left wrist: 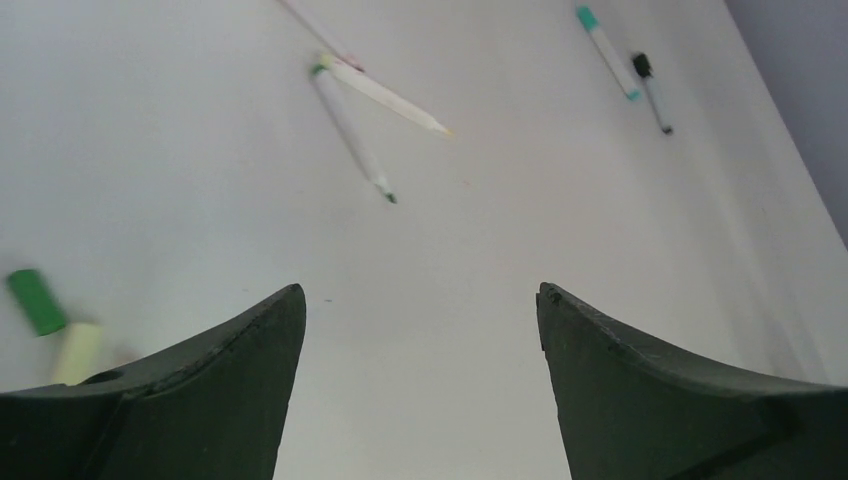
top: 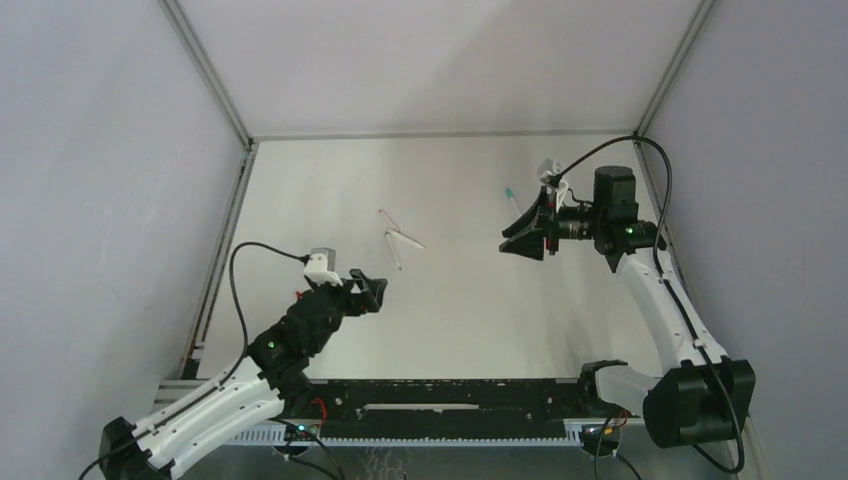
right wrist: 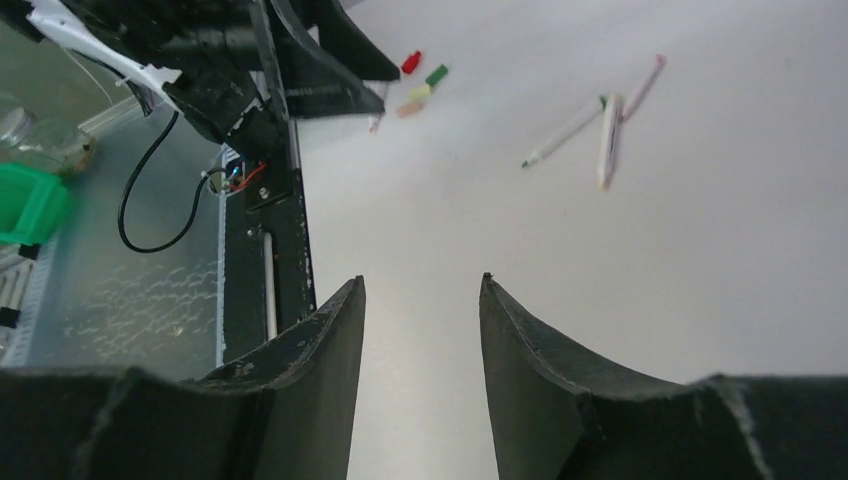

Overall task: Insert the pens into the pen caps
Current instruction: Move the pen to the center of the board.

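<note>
Three uncapped white pens lie mid-table: a green-tipped pen [left wrist: 350, 130], a yellow-tipped pen [left wrist: 385, 95] crossing its top end, and a pink pen [left wrist: 315, 25] behind them; the group shows from above [top: 400, 240]. Further right lie a teal-capped pen [left wrist: 607, 50] and a black-capped pen [left wrist: 652, 90]. Loose pen caps sit near the left arm: red [right wrist: 411, 62], green [right wrist: 436, 75], pale yellow [right wrist: 420, 92] and peach [right wrist: 408, 108]. My left gripper [left wrist: 420, 290] hovers open and empty, short of the pens. My right gripper [right wrist: 422, 280] is open and empty, above the table's right side.
A black rail [top: 450, 395] runs along the near edge between the arm bases. Grey enclosure walls stand at left, back and right. A green bin [right wrist: 30, 200] and a black cable [right wrist: 150, 200] lie beyond the table's near edge.
</note>
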You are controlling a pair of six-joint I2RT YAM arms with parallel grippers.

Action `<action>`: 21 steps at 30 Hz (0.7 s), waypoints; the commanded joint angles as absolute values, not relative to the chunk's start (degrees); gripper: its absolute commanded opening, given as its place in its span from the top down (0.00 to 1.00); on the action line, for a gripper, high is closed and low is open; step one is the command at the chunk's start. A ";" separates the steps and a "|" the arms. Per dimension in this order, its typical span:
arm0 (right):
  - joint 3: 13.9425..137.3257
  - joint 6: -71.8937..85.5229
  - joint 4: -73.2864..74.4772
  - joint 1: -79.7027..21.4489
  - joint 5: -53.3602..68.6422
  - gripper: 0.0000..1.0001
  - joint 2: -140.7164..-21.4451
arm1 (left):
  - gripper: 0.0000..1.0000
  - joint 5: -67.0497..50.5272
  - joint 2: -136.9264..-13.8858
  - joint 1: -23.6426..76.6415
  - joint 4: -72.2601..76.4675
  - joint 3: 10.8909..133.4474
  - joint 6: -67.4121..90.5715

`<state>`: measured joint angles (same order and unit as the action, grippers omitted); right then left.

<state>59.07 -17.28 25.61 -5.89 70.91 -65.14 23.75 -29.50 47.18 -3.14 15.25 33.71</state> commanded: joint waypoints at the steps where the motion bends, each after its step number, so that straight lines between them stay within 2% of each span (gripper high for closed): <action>1: 55.57 -14.27 18.01 -4.90 71.85 0.48 -65.83 | 0.13 25.89 -27.43 41.96 -6.82 16.35 35.36; 14: 55.55 -18.39 21.02 -10.04 64.58 0.48 -67.68 | 0.30 22.07 -31.34 25.03 -10.50 17.64 34.55; 21: 55.55 -19.65 21.53 -10.41 63.01 0.48 -69.35 | 0.37 17.56 -40.69 17.76 -8.15 19.10 33.80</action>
<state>54.37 -17.74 22.00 -10.09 64.23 -68.77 21.41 -36.01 20.51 -10.44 15.25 34.70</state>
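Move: Lying some 20 cm to the left hand's left, about 3 cm back and 12 cm below it, is the orange-tipped pen. At the same depth, the orange cap is about 15 cm left and 1 cm ahead, the green cap 19 cm left and 7 cm ahead, and the red cap 24 cm left and 4 cm ahead. From the right hand the orange-tipped pen is roughly 51 cm left, 6 cm back and 27 cm down. Sweeping to its left by about 11 cm, the empty left hand heads for the caps and the orange-tipped pen, sinking ever faster by some 5 cm and edging forward. Its wrist turns about 25 degrees counter-clockwise and tips down while the fingers partly close. The empty right hand sinks about 5 cm, fingers staying half open. ##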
